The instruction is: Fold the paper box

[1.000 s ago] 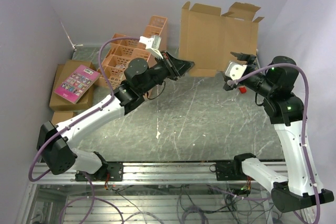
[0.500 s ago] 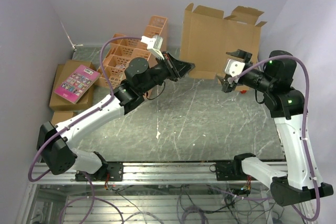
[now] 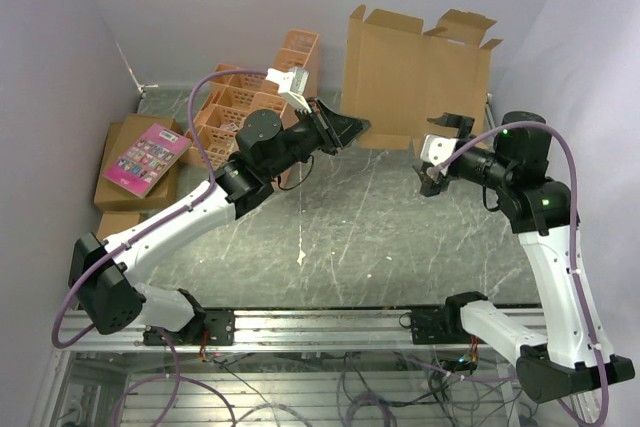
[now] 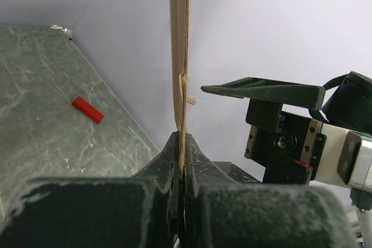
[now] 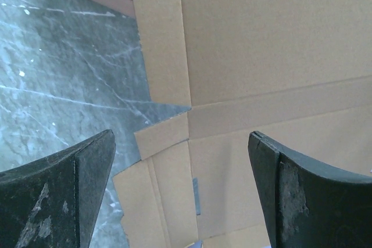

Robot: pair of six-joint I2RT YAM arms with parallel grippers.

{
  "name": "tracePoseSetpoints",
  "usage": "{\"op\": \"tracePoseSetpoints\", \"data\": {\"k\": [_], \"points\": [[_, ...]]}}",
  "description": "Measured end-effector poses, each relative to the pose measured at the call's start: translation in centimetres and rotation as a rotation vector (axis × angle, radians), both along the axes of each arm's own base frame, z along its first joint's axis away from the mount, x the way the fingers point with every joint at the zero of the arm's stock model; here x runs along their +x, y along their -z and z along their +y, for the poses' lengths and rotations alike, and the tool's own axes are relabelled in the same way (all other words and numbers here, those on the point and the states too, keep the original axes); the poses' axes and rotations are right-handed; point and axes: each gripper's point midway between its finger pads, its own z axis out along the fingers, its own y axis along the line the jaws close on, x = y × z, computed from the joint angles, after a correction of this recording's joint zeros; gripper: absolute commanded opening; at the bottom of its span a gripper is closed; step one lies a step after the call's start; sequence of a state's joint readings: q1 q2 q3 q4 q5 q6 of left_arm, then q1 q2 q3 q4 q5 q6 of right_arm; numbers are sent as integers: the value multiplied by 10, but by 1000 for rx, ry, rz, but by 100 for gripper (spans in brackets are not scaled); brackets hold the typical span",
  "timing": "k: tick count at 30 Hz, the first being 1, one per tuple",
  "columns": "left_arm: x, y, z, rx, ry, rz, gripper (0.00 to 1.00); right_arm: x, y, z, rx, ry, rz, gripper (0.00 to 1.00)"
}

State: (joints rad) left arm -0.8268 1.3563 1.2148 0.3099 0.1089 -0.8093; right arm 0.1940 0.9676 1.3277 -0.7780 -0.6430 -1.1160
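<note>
The paper box is a flat brown cardboard sheet with flaps, held up in the air over the back of the table. My left gripper is shut on its lower left edge. In the left wrist view the sheet runs edge-on up from between the closed fingers of the left gripper. My right gripper hangs open just in front of the sheet's lower right part, holding nothing. The right wrist view shows the creased panels and flaps of the box beyond the wide-apart fingers of the right gripper.
An orange lattice crate stands left of the sheet, behind the left arm. A pink book lies on brown cartons at the far left. A small red block lies on the grey tabletop near the wall.
The right gripper has opened wider and moved lower and a little toward the front, away from the sheet. The left gripper keeps its hold in the same place.
</note>
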Motion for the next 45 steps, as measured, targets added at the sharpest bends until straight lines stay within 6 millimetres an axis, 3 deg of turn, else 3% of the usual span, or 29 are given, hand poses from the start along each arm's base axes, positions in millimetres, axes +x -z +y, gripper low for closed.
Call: {"op": "tracePoseSetpoints", "data": {"k": [7,16,24,37,45], "points": [[0,0,0,-3,1,3,7,12,-7,-7,-10,51,-52,92],[0,-2,0,-10,-1,-1,7,21,-14,-11,15,103,-52,79],[-2,-5,1,-13,7,-4,7,27,-41,-14,56,144,-108,68],[-9,-6,-2,-8,47,-17,7,34,-33,-14,66,161,-70,64],[-9,-4,-10,-5,80,-22,7,41,-25,-14,67,173,-48,67]]}}
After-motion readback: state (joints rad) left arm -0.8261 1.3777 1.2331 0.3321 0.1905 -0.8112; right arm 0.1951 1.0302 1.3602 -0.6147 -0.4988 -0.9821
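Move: The small corner tab of the paper box, hanging at the crease between the two big panels, lies just in front of the right gripper: about 2 cm ahead, 2 cm left and 3 cm below. The near-edge strip, its middle 3 cm ahead and 8 cm left of that gripper, runs up to the tab; the far big panel is centred some 12 cm ahead and 4 cm left. From the left gripper, which already holds the box, the tab is about 11 cm right and 1 cm back. Push the open right gripper forward about 4 cm and raise it, up some 4 cm and then easing down to finish 2 to 3 cm higher, turning it about 10 degrees clockwise. Narrow its fingers to roughly two thirds open as you go, and bring the lower fingertip against the corner tab to fold it inward. Keep the left gripper shut on the box edge, drawing back only about a centimetre. ##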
